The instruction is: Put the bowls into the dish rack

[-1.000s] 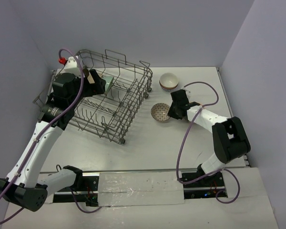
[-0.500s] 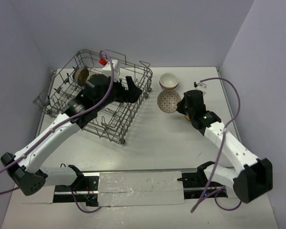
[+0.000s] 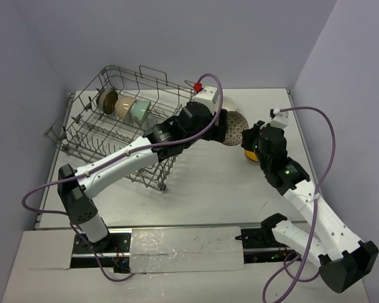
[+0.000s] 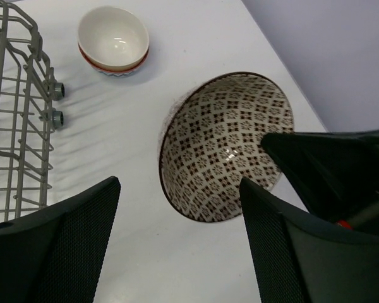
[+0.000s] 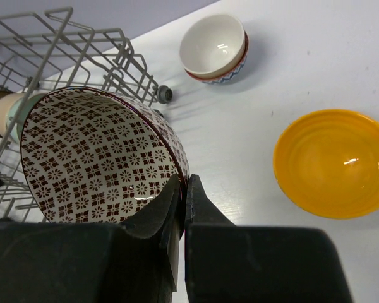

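Observation:
My right gripper (image 5: 183, 189) is shut on the rim of a brown-and-white patterned bowl (image 5: 101, 158), holding it on edge above the table. My left gripper (image 4: 180, 240) is open. Its two fingers (image 4: 57, 246) stand wide apart just short of that patterned bowl (image 4: 227, 142), touching nothing. From above, the left gripper (image 3: 222, 126) faces the patterned bowl (image 3: 235, 129) between the dish rack (image 3: 123, 142) and the right gripper (image 3: 247, 136). Inside the rack stand a brown bowl (image 3: 107, 99), a beige bowl (image 3: 124, 107) and a pale green bowl (image 3: 139, 112).
An orange-yellow bowl (image 5: 331, 163) sits upright on the table under the right wrist. A white bowl nested in a bowl (image 4: 113, 39) with a red and blue outside stands at the back, by the rack's corner (image 4: 50, 104). Grey walls close off the back and both sides.
The left arm has swung from the rack across to the patterned bowl. The right gripper has lifted that bowl off the table and tipped it on edge.

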Available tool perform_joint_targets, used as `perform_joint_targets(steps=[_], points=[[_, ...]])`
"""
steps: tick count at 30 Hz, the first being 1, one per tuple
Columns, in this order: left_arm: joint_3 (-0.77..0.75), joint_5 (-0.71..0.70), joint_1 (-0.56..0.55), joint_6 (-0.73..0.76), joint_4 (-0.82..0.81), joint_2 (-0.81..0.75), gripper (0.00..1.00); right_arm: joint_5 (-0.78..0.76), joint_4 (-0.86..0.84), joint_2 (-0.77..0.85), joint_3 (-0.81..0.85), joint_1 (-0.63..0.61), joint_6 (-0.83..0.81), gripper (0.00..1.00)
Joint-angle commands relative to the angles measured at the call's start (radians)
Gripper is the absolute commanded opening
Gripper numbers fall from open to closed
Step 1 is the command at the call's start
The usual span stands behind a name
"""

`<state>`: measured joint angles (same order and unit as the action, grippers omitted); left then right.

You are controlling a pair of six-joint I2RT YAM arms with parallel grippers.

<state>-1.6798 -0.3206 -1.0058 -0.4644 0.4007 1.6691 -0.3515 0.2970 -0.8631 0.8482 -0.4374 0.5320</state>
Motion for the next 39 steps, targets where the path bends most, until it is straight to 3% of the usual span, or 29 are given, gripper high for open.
perform_joint_targets(steps=[1, 5, 8, 11, 18, 24, 27, 28, 30, 31, 33, 39], points=[[-0.072, -0.084, -0.010, 0.001, 0.030, 0.044, 0.81, -0.041, -0.098, 0.061, -0.003, -0.009, 0.005, 0.00], [-0.104, -0.098, -0.014, 0.000, 0.052, 0.083, 0.67, -0.038, -0.108, 0.067, -0.012, -0.009, 0.006, 0.00], [-0.107, -0.104, -0.017, -0.002, 0.040, 0.095, 0.47, -0.029, -0.113, 0.064, -0.017, -0.011, 0.008, 0.00], [-0.113, -0.107, -0.017, -0.008, 0.040, 0.104, 0.39, -0.021, -0.117, 0.065, -0.020, -0.009, 0.011, 0.00], [-0.095, -0.132, -0.017, -0.023, 0.004, 0.096, 0.02, -0.004, -0.133, 0.075, -0.038, -0.011, 0.017, 0.00], [-0.083, -0.178, -0.017, -0.005, -0.028, 0.077, 0.00, 0.042, -0.165, 0.098, -0.070, -0.017, 0.016, 0.01], [-0.069, -0.219, -0.017, 0.018, -0.051, 0.054, 0.00, 0.077, -0.183, 0.113, -0.090, -0.017, 0.006, 0.15], [-0.061, -0.228, -0.017, 0.026, -0.065, 0.046, 0.00, 0.085, -0.193, 0.121, -0.095, -0.017, 0.005, 0.28], [-0.041, -0.253, -0.017, 0.056, -0.098, 0.024, 0.00, 0.118, -0.202, 0.127, -0.106, -0.017, -0.009, 0.43], [-0.037, -0.262, -0.017, 0.069, -0.112, 0.018, 0.00, 0.126, -0.206, 0.130, -0.109, -0.017, -0.012, 0.60], [-0.044, -0.294, -0.016, 0.113, -0.114, 0.005, 0.00, 0.149, -0.197, 0.130, -0.107, -0.017, -0.027, 0.77], [-0.078, -0.489, -0.008, 0.349, -0.160, -0.069, 0.00, 0.166, -0.162, 0.151, -0.094, -0.017, -0.059, 0.95]])
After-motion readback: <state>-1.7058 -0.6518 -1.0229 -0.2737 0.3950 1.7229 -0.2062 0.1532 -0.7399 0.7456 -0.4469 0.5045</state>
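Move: The patterned bowl hangs in the air, its right rim already pinched by the right hand, its middle about 4 cm to that hand's left and 2 cm ahead, about 1 cm above. From the open left hand the bowl's middle lies some 5 cm to the right, 3 cm ahead and 4 cm lower. Roughly 26 cm below the left hand, the white bowl stack stands about 22 cm ahead and 5 cm right, the orange bowl about 6 cm ahead and 19 cm right. The patterned bowl is held nearly still by the right hand while the left sinks about 3.5 cm, edges forward and shuts its fingers on the left rim. With both gripping, the right fingers then open wide and come free, that hand drifting some 2 cm left and up; the left carries the bowl about 4 cm left, rising and slightly forward, the wrist swinging roughly 15 degrees. ##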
